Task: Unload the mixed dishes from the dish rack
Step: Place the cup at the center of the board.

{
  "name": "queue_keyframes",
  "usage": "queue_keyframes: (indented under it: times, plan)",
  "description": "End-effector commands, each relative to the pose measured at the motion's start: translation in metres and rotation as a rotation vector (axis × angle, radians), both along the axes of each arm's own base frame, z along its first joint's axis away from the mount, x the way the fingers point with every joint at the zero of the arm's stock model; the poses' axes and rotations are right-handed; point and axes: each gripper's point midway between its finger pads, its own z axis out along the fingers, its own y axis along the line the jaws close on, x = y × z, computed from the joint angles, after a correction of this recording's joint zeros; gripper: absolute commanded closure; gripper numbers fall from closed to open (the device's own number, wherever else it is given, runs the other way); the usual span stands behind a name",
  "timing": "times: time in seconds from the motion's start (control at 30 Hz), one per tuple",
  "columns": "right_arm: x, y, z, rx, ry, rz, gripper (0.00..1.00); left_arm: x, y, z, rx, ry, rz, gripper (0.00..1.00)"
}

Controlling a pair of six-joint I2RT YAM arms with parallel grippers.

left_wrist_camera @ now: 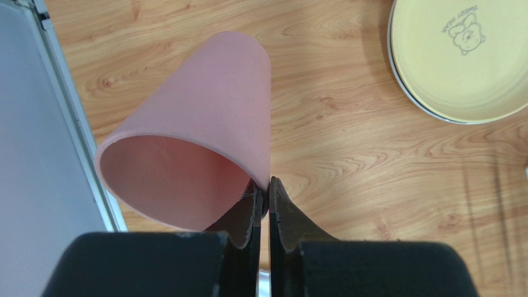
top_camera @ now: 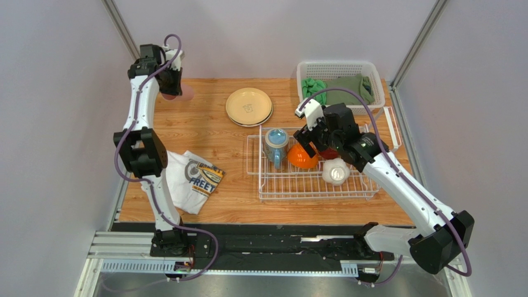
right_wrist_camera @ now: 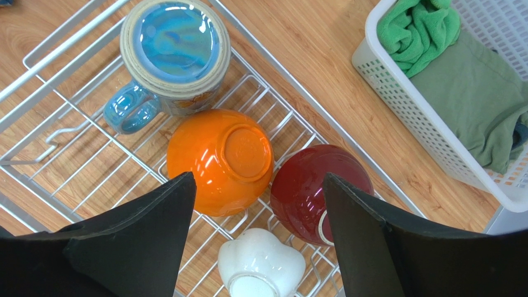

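Observation:
The white wire dish rack (top_camera: 347, 192) sits right of centre on the table. In it are a light-blue mug (right_wrist_camera: 170, 49), an upturned orange bowl (right_wrist_camera: 217, 158), a dark red bowl (right_wrist_camera: 310, 189) and a small white bowl (right_wrist_camera: 260, 263). My right gripper (right_wrist_camera: 257, 185) hovers open above the bowls, its fingers either side of the gap between orange and red. At the table's far left my left gripper (left_wrist_camera: 265, 192) is shut on the rim of the pink cup (left_wrist_camera: 198, 142), which tilts over the wood. The tan plates (top_camera: 249, 106) lie stacked on the table.
A white perforated basket (top_camera: 372, 71) with green cloths (top_camera: 347, 90) stands at the back right, just behind the rack. A printed white T-shirt (top_camera: 195, 179) lies at the front left. A metal frame post (left_wrist_camera: 62, 99) runs close beside the pink cup.

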Motion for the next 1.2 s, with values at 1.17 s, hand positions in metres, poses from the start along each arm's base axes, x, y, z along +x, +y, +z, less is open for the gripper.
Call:
queue_keyframes:
  times: [1.17]
  plan:
    - [0.008,-0.001,-0.033,-0.079,0.025,0.001,0.20,0.007,-0.084,-0.058,0.517,0.178,-0.492,1.00]
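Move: The left hand, already holding the pink cup by its rim, has the bare board spot it is heading for about 8 cm to its right, 1 cm farther out and some 18 cm below. The plates' middle lies about 25 cm right and 6 cm ahead; the folded cloth about 25 cm back, 3 cm right. From the right hand, the orange bowl lies roughly 3 cm ahead, 5 cm left, 16 cm below; the red bowl 7 cm ahead, 7 cm right. Still pinching the pink cup's rim, the left hand carries it about 8 cm to the right towards the plates and some 6 cm down, bulging slightly forward first and nearly stopping sideways halfway through. The wrist rolls its left side up and turns clockwise, each nearly 30 degrees. The right hand, open, sinks about 4 cm towards the orange bowl. ##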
